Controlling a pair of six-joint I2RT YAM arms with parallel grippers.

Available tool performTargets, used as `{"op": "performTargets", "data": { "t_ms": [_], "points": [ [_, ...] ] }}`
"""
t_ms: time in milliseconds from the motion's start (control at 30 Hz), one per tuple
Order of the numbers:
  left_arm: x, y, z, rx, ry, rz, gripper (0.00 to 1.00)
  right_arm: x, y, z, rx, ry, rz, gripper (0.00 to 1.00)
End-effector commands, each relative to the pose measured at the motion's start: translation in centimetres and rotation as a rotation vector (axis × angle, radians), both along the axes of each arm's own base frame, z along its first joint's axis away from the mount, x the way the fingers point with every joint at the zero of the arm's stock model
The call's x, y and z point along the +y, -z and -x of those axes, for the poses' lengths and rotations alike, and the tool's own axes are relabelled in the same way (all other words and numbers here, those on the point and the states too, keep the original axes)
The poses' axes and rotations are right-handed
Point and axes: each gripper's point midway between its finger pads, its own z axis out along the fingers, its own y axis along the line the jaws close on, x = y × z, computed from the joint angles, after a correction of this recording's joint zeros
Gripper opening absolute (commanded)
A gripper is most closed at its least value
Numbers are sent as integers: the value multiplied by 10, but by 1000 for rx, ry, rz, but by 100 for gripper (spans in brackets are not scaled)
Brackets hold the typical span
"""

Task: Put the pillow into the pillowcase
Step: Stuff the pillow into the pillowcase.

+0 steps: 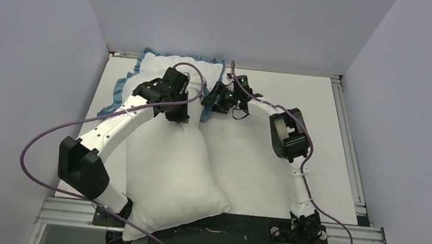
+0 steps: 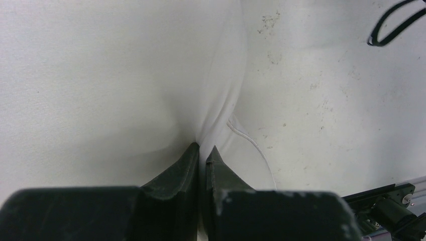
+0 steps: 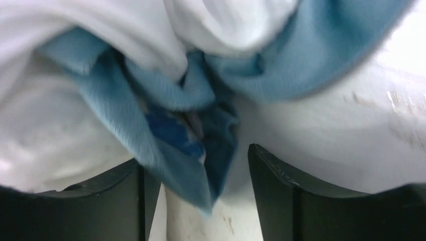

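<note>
The plump white pillow (image 1: 167, 165) lies lengthwise from the table's near edge to the far left. Its far end sits among the pillowcase (image 1: 122, 92), whose blue ruffled edge shows on the left and beside the right gripper. My left gripper (image 1: 176, 116) is shut on a pinched fold of the white pillow (image 2: 100, 75), its tips (image 2: 203, 150) close together. My right gripper (image 1: 213, 99) is open. The blue pillowcase edge (image 3: 166, 90) hangs loose between its fingers (image 3: 197, 156), gripped by neither.
The white table (image 1: 267, 181) is walled on three sides, with a metal rail (image 1: 345, 119) along its right edge. Purple cables loop from both arms. A black cable (image 2: 394, 22) hangs in a loop from the right gripper over the scuffed table surface (image 2: 326, 100).
</note>
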Motion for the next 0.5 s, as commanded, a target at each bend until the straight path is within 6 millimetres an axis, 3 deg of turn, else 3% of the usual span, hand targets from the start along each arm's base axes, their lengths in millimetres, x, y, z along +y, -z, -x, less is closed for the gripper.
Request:
{"op": "performTargets", "data": {
  "t_ms": [0, 67, 167, 300, 367, 433, 467],
  "points": [
    [-4, -12, 24, 32, 27, 49, 0, 35, -21, -26, -63, 19, -100, 54],
    [-4, -11, 26, 35, 26, 51, 0, 43, -18, -26, -64, 10, -119, 39],
    [-3, -11, 26, 36, 24, 50, 0, 47, -25, -24, -77, -3, -164, 7],
    [2, -17, 20, 14, 5, 22, 0, 37, -45, -10, -117, -63, -170, 5],
    [6, -21, 14, -7, -8, 4, 0, 27, -66, 3, -133, -85, -189, 5],
    [5, -27, 9, -32, -10, 5, 0, 17, -70, 17, -125, -103, -184, 5],
    [3, -30, 8, -44, -1, 17, 0, 13, -83, 26, -140, -118, -195, 5]
  ]
}}
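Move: The blue hem flap of the pillowcase hangs right before the open right gripper, about 3 cm to its left, 2 cm ahead and nearly level. The pillow's main body lies some 22 cm back and 11 cm left of that gripper, while the white body of the pillowcase spreads about 17 cm left and 5 cm ahead. For the left gripper, which holds the pillow's gathered cloth, the flap is about 6 cm right, 6 cm ahead and 8 cm lower. Slide the right gripper left about 3 cm and a little forward until the dangling blue hem sits between its fingers, and shut them on it. Keeping the pinch, draw it back some 3 cm and slightly to the right. Leave the left gripper shut on the pillow's cloth where it is. ##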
